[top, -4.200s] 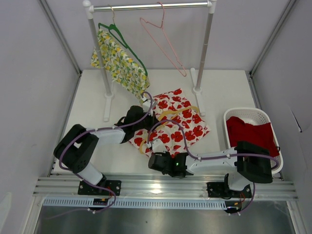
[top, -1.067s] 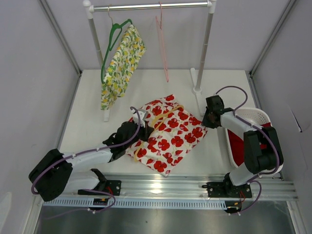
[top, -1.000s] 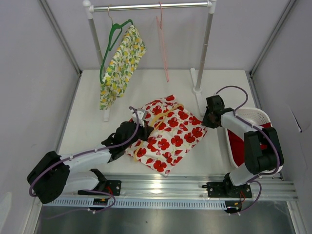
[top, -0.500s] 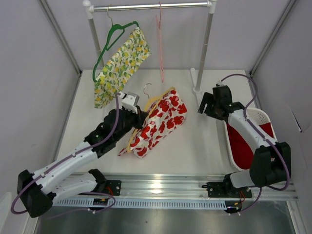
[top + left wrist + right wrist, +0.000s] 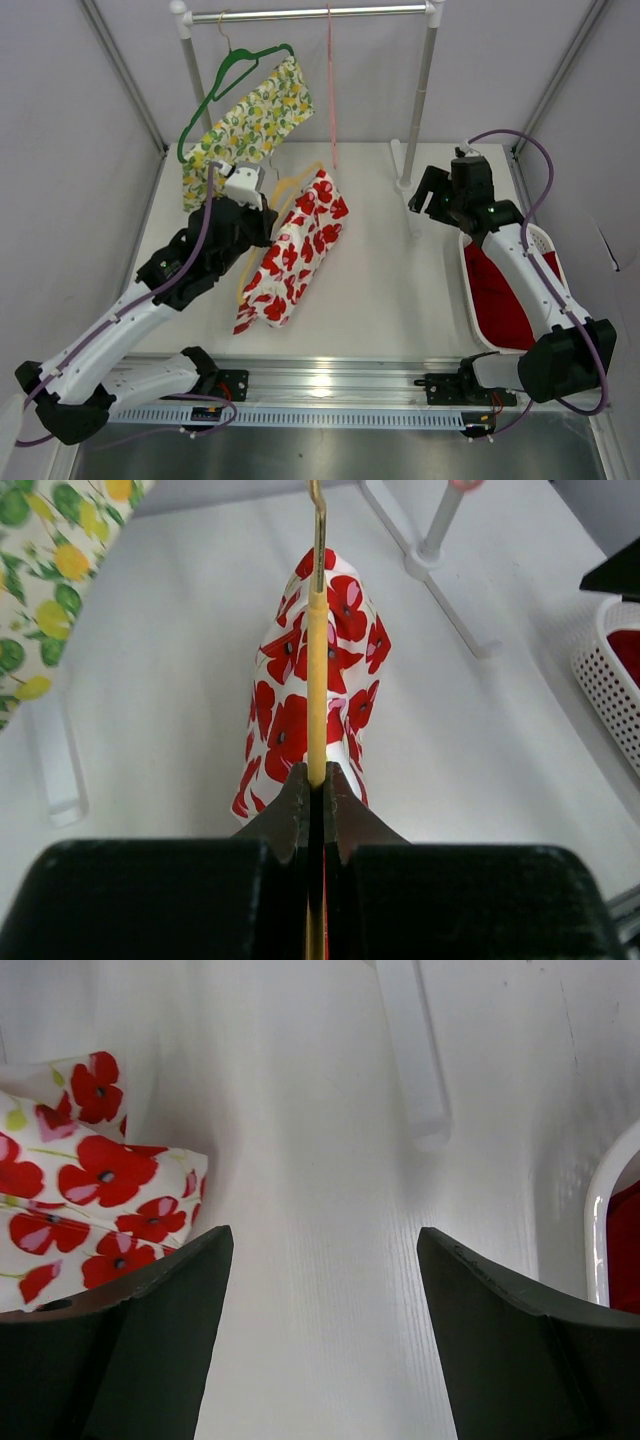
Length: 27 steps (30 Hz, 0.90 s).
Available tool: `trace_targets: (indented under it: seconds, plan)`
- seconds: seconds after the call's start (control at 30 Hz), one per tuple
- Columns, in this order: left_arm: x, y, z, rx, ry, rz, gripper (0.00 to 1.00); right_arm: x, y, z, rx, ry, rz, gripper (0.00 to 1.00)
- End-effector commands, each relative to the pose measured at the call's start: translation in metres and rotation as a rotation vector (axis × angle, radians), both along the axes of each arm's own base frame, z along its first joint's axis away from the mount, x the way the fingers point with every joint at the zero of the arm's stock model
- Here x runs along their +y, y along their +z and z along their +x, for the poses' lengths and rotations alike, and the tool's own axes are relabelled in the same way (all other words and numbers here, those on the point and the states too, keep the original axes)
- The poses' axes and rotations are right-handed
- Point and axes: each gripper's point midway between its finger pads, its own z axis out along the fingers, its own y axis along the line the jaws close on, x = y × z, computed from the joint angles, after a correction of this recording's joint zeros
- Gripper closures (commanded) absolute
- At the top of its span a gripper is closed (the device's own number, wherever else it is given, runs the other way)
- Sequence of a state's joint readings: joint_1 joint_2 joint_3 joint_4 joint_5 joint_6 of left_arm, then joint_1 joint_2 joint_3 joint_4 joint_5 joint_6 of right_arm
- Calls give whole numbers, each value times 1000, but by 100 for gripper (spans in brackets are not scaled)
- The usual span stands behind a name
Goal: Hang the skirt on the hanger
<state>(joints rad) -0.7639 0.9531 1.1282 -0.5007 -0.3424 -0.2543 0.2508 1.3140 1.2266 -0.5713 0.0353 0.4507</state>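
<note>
The skirt (image 5: 295, 250), white with red poppies, hangs on a yellow hanger (image 5: 292, 185) and is lifted off most of the table. My left gripper (image 5: 262, 215) is shut on the hanger's shoulder. In the left wrist view the yellow hanger (image 5: 317, 680) runs straight up out of my shut left gripper (image 5: 317, 780), with the skirt (image 5: 330, 710) draped over both sides. My right gripper (image 5: 425, 195) hovers open and empty by the rack's right post. The right wrist view shows the right gripper (image 5: 325, 1245) wide apart over bare table, the skirt (image 5: 90, 1200) to its left.
A clothes rack rail (image 5: 300, 14) spans the back. On it hang a green hanger with a lemon-print garment (image 5: 250, 125), swung out, and a pink hanger (image 5: 330, 90). The rack's right foot (image 5: 408, 195) lies near my right gripper. A white basket (image 5: 545, 250) holds red cloth.
My left arm has raised the hanger and skirt off the table, toward the back left. The right gripper let go of the skirt, opened and drew back up to the right.
</note>
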Motion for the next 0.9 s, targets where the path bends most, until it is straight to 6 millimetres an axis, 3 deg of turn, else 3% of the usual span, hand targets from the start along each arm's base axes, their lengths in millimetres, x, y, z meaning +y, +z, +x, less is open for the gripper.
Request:
trace_targets:
  seconds: [0.0,0.1,0.13,0.2,0.27,0.3,0.4,0.47,0.5,0.87]
  plan:
    - [12,60,13,-146,68,-8,100,0,36,-2,-75,18,15,19]
    - [11,77,26,-172,99,16,100,1,43,-3,-91,27,20,19]
    - [10,94,28,-201,93,0,100,0,45,-3,-95,27,17,19]
    - [8,94,40,-199,101,14,100,0,49,-4,-102,31,15,19]
    - [10,111,49,-219,110,-1,100,-1,51,-4,-108,32,11,19]
    - [7,105,58,-202,110,20,100,-1,53,-4,-111,34,9,19]
    - [5,126,72,-227,106,6,100,-4,55,-3,-118,34,1,19]
    - [6,127,81,-224,109,11,100,-6,56,-4,-116,32,-5,19]
    - [5,140,83,-248,105,0,100,-7,57,-3,-119,30,-8,19]
    - [10,163,128,-303,92,-13,100,-8,63,-7,-134,42,5,19]
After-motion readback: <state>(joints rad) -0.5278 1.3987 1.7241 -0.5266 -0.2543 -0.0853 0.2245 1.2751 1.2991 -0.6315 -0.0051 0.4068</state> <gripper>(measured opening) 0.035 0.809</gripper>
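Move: The left hand already holds the yellow hanger with the red-flowered skirt. The free stretch of rail lies about 34 cm ahead of this hand, 1 cm to its right and 18 cm above. The lemon skirt hangs some 27 cm ahead, 6 cm to the left, near hand height; the pink hanger is roughly 32 cm ahead, 11 cm to the right and slightly higher. From the right hand that rail stretch is about 21 cm ahead, 29 cm left and 27 cm up. Still pinching the yellow hanger, with the red-flowered skirt hanging from it, the left hand climbs first and then swings into a mostly forward reach towards the free rail between the two other hangers, about 12 cm forward and 10 cm up in all. Its fingertips tip up slightly, some 8 degrees. The right hand, empty and open, rises about 3 cm. ##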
